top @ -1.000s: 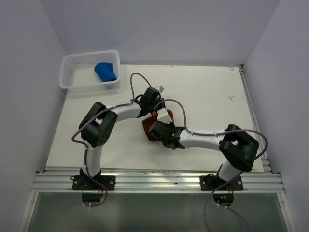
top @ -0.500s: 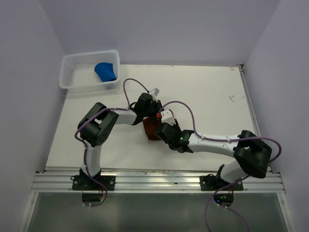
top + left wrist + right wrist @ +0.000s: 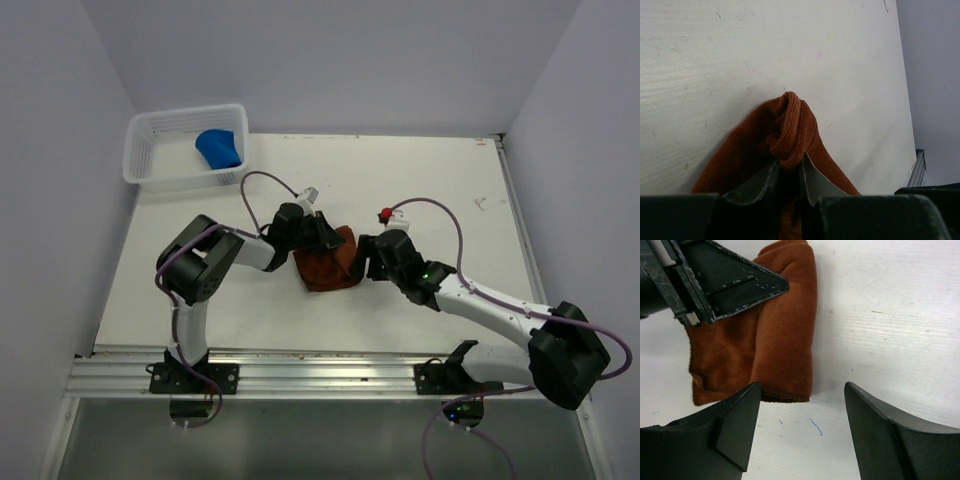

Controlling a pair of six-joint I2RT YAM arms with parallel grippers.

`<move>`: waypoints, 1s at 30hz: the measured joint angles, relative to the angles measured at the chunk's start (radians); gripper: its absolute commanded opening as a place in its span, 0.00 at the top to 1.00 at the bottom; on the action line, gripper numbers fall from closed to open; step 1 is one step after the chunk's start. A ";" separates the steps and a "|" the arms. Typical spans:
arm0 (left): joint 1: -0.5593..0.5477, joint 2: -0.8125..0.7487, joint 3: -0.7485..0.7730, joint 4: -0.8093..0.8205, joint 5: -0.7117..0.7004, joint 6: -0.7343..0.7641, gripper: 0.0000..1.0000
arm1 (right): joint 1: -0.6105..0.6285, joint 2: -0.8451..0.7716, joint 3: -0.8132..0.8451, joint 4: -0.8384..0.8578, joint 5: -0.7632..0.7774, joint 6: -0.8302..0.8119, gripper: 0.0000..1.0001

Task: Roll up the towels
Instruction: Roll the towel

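Observation:
The rust-brown towel [image 3: 327,268] lies partly rolled on the white table near its middle. My left gripper [image 3: 326,238] reaches in from the left and is shut on a bunched fold at the towel's far edge; its jaws [image 3: 789,162] pinch the thick rolled ridge of the brown towel [image 3: 790,125]. My right gripper [image 3: 366,258] stands open just right of the towel with nothing between its fingers. In the right wrist view the right gripper [image 3: 802,390] frames the brown towel's [image 3: 782,335] near edge, and the left gripper's finger [image 3: 735,285] lies over the cloth. The blue towel [image 3: 220,148] sits rolled in the basket.
A white mesh basket [image 3: 150,135] stands at the table's far left corner. Walls close in on the left, back and right. A metal rail [image 3: 320,375] runs along the near edge. Cables loop above both arms.
My right gripper opened and drew back to the right, off the brown towel. The left gripper turned slightly in place, still pinching the towel, which now lies uncovered.

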State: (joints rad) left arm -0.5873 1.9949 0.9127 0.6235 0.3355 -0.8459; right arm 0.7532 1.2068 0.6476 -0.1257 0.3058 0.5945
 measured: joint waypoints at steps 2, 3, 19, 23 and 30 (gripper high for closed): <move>0.002 -0.006 -0.014 0.013 -0.003 0.000 1.00 | -0.029 0.007 -0.001 0.029 -0.062 0.027 0.28; 0.003 -0.009 -0.021 0.020 -0.003 0.000 1.00 | -0.043 0.013 -0.001 0.048 -0.092 0.042 0.28; 0.004 -0.036 -0.089 0.093 -0.032 -0.019 1.00 | -0.111 0.240 -0.005 0.216 -0.280 0.140 0.44; 0.004 -0.048 -0.092 0.089 -0.037 -0.018 1.00 | -0.111 0.242 -0.040 0.254 -0.291 0.134 0.62; 0.005 -0.061 -0.092 0.068 -0.035 -0.018 1.00 | -0.113 0.239 -0.078 0.298 -0.291 0.109 0.77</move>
State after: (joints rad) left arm -0.5823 1.9339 0.8204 0.6914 0.3008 -0.8639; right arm 0.6403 1.4460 0.5694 0.1722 0.0151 0.7033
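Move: The near end of the brown towel's roll lies about 3 cm to the left of the open right hand, level with it fore and aft, and 7 cm below. The fold that the left fingers already hold is some 7 cm ahead and 8 cm left of the right hand, 6 cm lower; the towel's flat part is about 10 cm left and 1 ahead, 9 cm lower. From the left hand, the near end is roughly 8 cm back, 5 right and 1 below. The towel's roll is taken at its near end by the right hand, which first eases forward and left nearly level, then drops about 6 cm onto it, still drifting left, tilting some 15 degrees, and closes its fingers on both sides of the roll. The left hand keeps its pinch on the far fold and eases a good centimetre left. ##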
